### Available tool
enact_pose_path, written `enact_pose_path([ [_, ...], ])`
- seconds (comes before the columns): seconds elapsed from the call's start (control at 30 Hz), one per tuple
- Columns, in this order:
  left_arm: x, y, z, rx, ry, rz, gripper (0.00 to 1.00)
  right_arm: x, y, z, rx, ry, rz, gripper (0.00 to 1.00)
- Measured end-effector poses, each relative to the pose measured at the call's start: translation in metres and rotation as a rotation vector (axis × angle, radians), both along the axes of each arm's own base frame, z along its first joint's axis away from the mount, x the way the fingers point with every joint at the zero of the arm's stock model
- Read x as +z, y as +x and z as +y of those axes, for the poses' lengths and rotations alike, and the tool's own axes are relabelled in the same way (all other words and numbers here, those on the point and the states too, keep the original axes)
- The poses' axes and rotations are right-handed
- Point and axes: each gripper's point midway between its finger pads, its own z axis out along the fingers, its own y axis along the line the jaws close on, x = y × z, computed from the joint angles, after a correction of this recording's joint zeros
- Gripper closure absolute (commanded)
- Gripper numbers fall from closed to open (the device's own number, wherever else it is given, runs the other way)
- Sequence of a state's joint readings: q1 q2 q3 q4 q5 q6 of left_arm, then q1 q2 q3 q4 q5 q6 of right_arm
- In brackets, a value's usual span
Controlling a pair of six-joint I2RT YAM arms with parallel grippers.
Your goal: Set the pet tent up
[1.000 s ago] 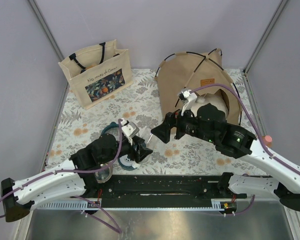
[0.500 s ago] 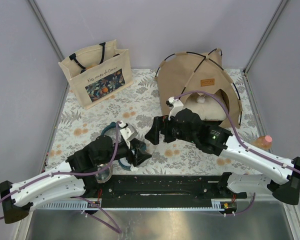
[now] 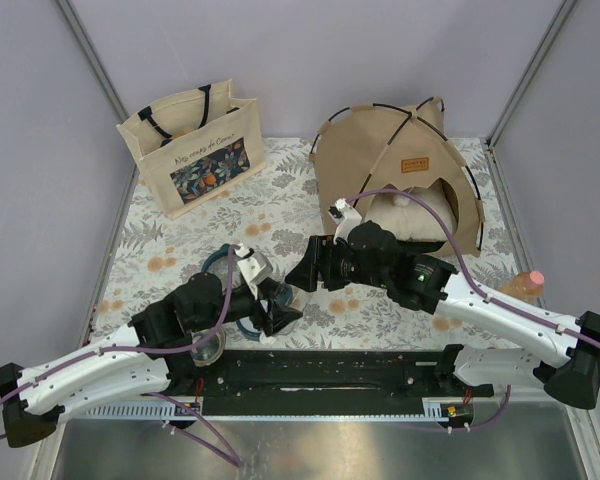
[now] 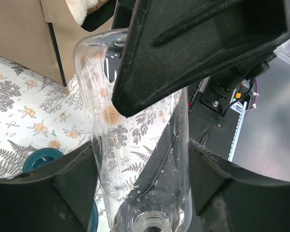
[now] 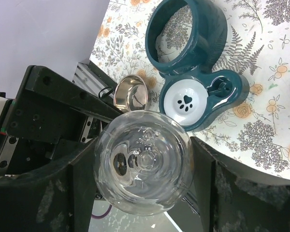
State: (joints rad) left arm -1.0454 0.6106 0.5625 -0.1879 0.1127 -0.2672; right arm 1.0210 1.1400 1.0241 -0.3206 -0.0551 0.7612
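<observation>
The pet tent point(image 3: 380, 150), tan fabric with thin black poles, stands upright at the back right, its arched doorway facing the arms. Neither gripper touches it. My left gripper point(image 3: 275, 305) is shut on a clear plastic bottle point(image 4: 135, 159), gripping its sides near the neck, well above the table's front middle. My right gripper point(image 3: 302, 272) has come onto the bottle's other end. In the right wrist view the bottle's round base point(image 5: 144, 162) sits between the fingers point(image 5: 210, 188), which press on both sides.
A cream pillow point(image 3: 420, 215) lies inside the tent doorway. A teal pet feeder base point(image 5: 210, 29) with a white paw disc and a steel bowl point(image 5: 131, 94) sit under the left arm. A beige tote bag point(image 3: 195, 150) stands back left. A pink object point(image 3: 533, 278) lies at the right edge.
The right arm swung left, away from the tent doorway, to the bottle, and its jaws narrowed onto the base. The left gripper kept its hold and barely moved.
</observation>
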Motion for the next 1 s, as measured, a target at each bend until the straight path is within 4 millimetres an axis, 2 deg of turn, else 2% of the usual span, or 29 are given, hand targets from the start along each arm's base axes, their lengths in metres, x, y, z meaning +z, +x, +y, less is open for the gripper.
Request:
enact_pose_path([
  [0.07, 0.000, 0.001, 0.000, 0.007, 0.001, -0.001, 0.12, 0.000, 0.000, 0.000, 0.000, -0.002, 0.000, 0.51],
  [0.1, -0.001, 0.002, 0.001, 0.013, 0.003, 0.000, 0.01, -0.001, 0.000, 0.000, 0.000, -0.003, 0.001, 0.52],
  [0.23, 0.001, 0.011, 0.005, 0.069, 0.002, -0.016, 0.01, -0.004, 0.000, -0.003, -0.007, -0.020, 0.002, 0.52],
  [0.3, 0.002, 0.016, 0.009, 0.109, 0.002, -0.024, 0.01, -0.001, 0.007, -0.003, -0.022, -0.020, -0.035, 0.52],
  [0.4, 0.005, 0.027, 0.022, 0.207, -0.006, -0.025, 0.01, 0.004, 0.021, -0.003, -0.052, -0.031, -0.128, 0.52],
  [0.5, 0.002, 0.037, 0.043, 0.336, 0.007, -0.002, 0.01, 0.004, 0.036, -0.001, -0.071, -0.054, -0.217, 0.52],
  [0.73, 0.005, 0.050, 0.100, 0.626, -0.015, 0.065, 0.01, -0.024, 0.061, 0.008, -0.092, -0.141, -0.326, 0.52],
  [0.87, 0.005, 0.052, 0.116, 0.713, -0.023, 0.104, 0.01, -0.036, 0.076, 0.015, -0.104, -0.174, -0.383, 0.52],
  [1.0, -0.009, 0.052, 0.123, 0.769, 0.035, 0.146, 0.01, -0.048, 0.088, 0.020, -0.116, -0.216, -0.426, 0.52],
])
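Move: The clear bottle is in both hands already. Its middle is about 2 cm to the left and 2 cm back of the right hand, and 2 cm ahead and 2 cm to the right of the left hand. From the right hand the teal feeder's bottle socket lies roughly 9 cm ahead, 6 cm left and 15 cm below. The white paw bowl is some 7 cm back and 5 cm left of that socket; the open ring is 6 cm ahead and 12 cm left of it. The bottle passes wholly to the right hand: the left fingers spread fully and let go, then that hand swings away about 12 cm left and 5 cm forward, turning some 45 degrees counter-clockwise. The right fingers keep their grip and carry the bottle some 9 cm forward, then also about 5 cm down, towards the feeder's socket, the wrist rolling as they go. ##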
